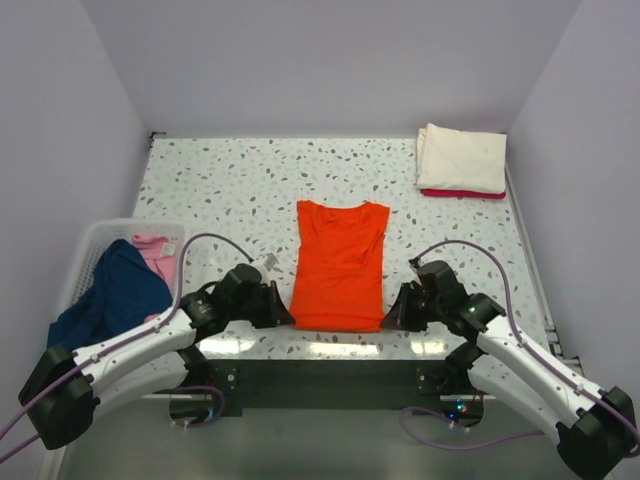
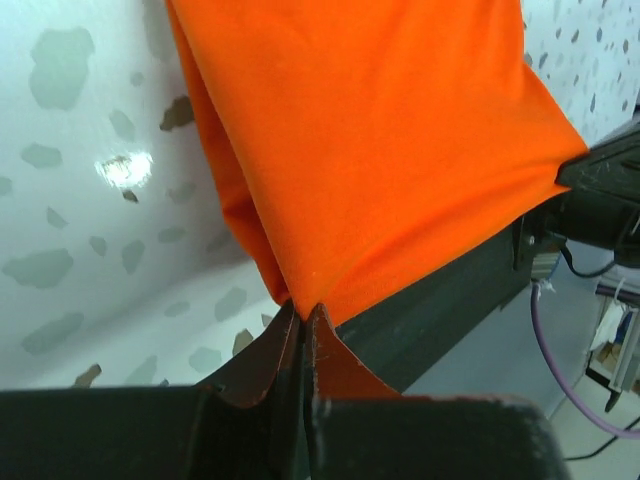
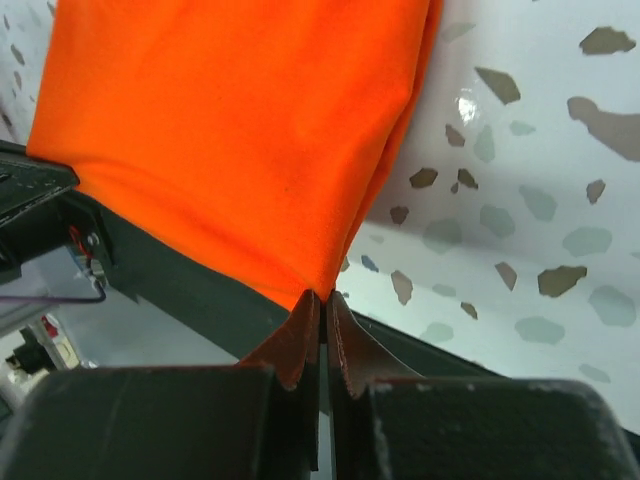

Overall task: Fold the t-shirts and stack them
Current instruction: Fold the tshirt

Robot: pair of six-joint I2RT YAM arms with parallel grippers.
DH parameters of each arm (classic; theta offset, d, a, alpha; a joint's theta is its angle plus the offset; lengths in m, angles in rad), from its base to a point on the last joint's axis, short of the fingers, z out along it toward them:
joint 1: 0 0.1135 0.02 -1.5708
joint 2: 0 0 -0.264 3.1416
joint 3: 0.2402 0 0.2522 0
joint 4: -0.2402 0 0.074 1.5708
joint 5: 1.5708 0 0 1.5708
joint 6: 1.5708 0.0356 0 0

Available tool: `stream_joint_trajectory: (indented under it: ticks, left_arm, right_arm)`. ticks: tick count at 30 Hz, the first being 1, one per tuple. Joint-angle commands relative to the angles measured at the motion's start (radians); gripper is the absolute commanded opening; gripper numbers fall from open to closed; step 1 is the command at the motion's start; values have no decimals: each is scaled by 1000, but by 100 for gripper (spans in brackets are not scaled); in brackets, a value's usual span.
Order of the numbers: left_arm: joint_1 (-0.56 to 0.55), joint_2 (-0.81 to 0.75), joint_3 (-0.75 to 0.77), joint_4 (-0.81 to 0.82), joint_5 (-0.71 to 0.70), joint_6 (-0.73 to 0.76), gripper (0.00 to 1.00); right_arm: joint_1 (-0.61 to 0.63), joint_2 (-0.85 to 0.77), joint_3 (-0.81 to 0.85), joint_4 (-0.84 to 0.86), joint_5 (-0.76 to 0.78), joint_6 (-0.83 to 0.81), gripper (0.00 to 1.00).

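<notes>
An orange t-shirt [image 1: 340, 262] lies folded lengthwise in the middle of the table, collar away from me. My left gripper [image 1: 284, 318] is shut on its near left corner, and the left wrist view shows the orange cloth [image 2: 380, 150] pinched at my fingertips [image 2: 303, 312]. My right gripper [image 1: 392, 318] is shut on the near right corner; the orange cloth [image 3: 230, 140] runs up from the closed tips [image 3: 322, 296]. A folded cream-white t-shirt [image 1: 462, 158] lies on a red one [image 1: 460, 193] at the back right. A navy t-shirt [image 1: 112, 297] and a pink one [image 1: 155, 254] sit in the basket.
A white slatted basket [image 1: 95, 240] stands at the left of the table, beside my left arm. The speckled tabletop [image 1: 230, 190] ends at a dark front rail [image 1: 330, 370] just under the shirt's near hem. Grey walls enclose the table.
</notes>
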Motion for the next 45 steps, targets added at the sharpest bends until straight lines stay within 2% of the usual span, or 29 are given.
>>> stream_joint_trajectory:
  ticks: [1,9,17,22,36,42,45]
  left_arm:
    - [-29,-66,-17,-151,-31,-48,0]
    - [-41,-45,129,-219,-72,-40,0]
    - [-35,57,298,-246,-97,15,0]
    - [-15,127,368,-231,-91,56,0]
    - [201,345,575,-122,115,177,0]
    - [295,478,707,-110,184,214,0]
    - [350,580,786,-104,219,233,0]
  right_arm:
    - [-5,-53,55,-176,-30,-82,0]
    - [-5,-12,172,-262,60,-157,0]
    - [-5,42,265,-265,141,-143,0]
    - [-7,107,347,-211,186,-128,0]
    - [-31,390,522,-6,220,-143,0]
    - [-111,508,637,17,184,-195,0]
    - [-197,610,697,52,135,-220,0]
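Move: Each hand already holds one near corner of the orange t-shirt, some 5 cm above the table. The far left corner lies about 30 cm ahead of the left hand and 1 cm right, the far right corner about 30 cm ahead of the right hand and 3 cm right. The white stack is roughly 43 cm ahead of the right hand and 23 cm to its right, about 3 cm lower. Both hands keep the near edge pinched between shut fingers and first ease back another 1 to 2 cm while rising, then lift more steeply and swing out forward side by side over the shirt towards its far corners. Each ends about 16 cm farther forward and some 10 cm higher than it began, still speeding up, the right wrist tilting about 15 degrees so its fingers swing outwards while the left hardly turns. ##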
